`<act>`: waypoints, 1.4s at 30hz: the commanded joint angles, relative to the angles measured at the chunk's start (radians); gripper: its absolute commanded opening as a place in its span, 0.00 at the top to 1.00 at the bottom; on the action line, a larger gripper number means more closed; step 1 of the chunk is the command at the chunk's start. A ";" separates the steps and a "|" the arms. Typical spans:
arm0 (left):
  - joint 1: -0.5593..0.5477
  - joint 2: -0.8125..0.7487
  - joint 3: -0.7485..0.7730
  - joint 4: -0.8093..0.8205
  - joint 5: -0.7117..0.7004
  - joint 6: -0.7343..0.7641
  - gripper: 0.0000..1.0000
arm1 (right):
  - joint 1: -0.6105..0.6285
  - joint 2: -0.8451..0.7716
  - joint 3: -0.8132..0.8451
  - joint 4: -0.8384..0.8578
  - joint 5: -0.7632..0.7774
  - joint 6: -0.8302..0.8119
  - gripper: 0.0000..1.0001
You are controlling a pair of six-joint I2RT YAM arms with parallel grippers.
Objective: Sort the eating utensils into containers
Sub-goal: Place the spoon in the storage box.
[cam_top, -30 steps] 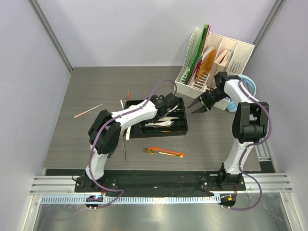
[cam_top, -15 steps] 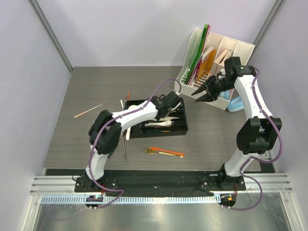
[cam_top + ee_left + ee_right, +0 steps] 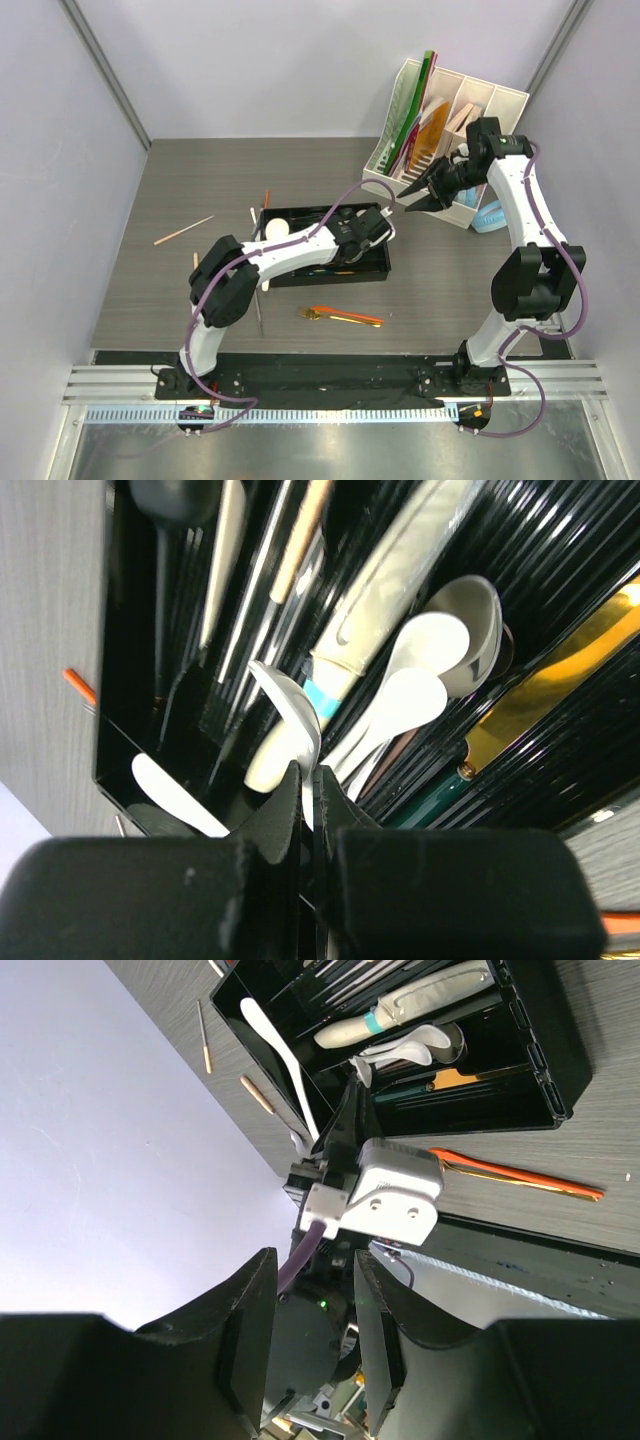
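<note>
The black cutlery tray lies mid-table and holds several utensils. My left gripper hangs over its middle, shut on a white ceramic spoon whose handle runs in between the jaws. Under it lie more white spoons, a cream-handled knife and a gold piece. My right gripper is in the air beside the organiser, open with nothing in it. Orange chopsticks and a wooden chopstick lie loose on the table.
A white slotted file organiser with folders stands at the back right, with light-blue headphones beside it. A steel piece and a short orange stick lie near the tray's left end. Walls close in on both sides.
My left gripper has slid right along the tray to its middle, still shut. The right arm swung up and back toward the organiser a second ago, then held still.
</note>
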 commanded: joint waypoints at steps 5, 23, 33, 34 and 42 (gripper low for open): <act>0.007 -0.016 -0.048 0.066 0.005 0.001 1.00 | -0.004 -0.033 0.041 -0.006 -0.046 0.028 0.58; 0.009 0.001 -0.102 0.063 0.074 -0.045 0.94 | -0.004 -0.059 -0.047 0.029 -0.047 0.029 0.58; 0.006 -0.002 -0.108 0.057 0.048 -0.073 0.81 | -0.004 -0.057 -0.050 0.034 -0.049 0.028 0.58; 0.006 -0.004 -0.110 0.056 0.045 -0.076 0.79 | -0.005 -0.054 -0.048 0.035 -0.049 0.026 0.58; 0.006 -0.031 -0.127 0.082 -0.125 -0.127 0.75 | -0.004 -0.053 -0.044 0.047 -0.050 0.038 0.58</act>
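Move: The left hand already holds a white spoon near its neck over the storage box. The white spoons it is taken to lie about 5 cm below, 3 cm back and 1 cm to the left. The cream knife is straight ahead of this hand's level, 2 cm right; the green-handled knife lies about 6 cm back, straight in line sideways, both 5 cm below. From the idle right hand, those spoons lie roughly 16 cm left, 4 cm back and 21 cm below. Down into the box the left hand lowers the held white spoon some 3.5 cm, easing back about 1.5 cm and slightly left towards the white spoons' compartment. Then, almost at a stop low over them, the fingers part to about a quarter open and let go of the spoon, while the wrist barely turns. ##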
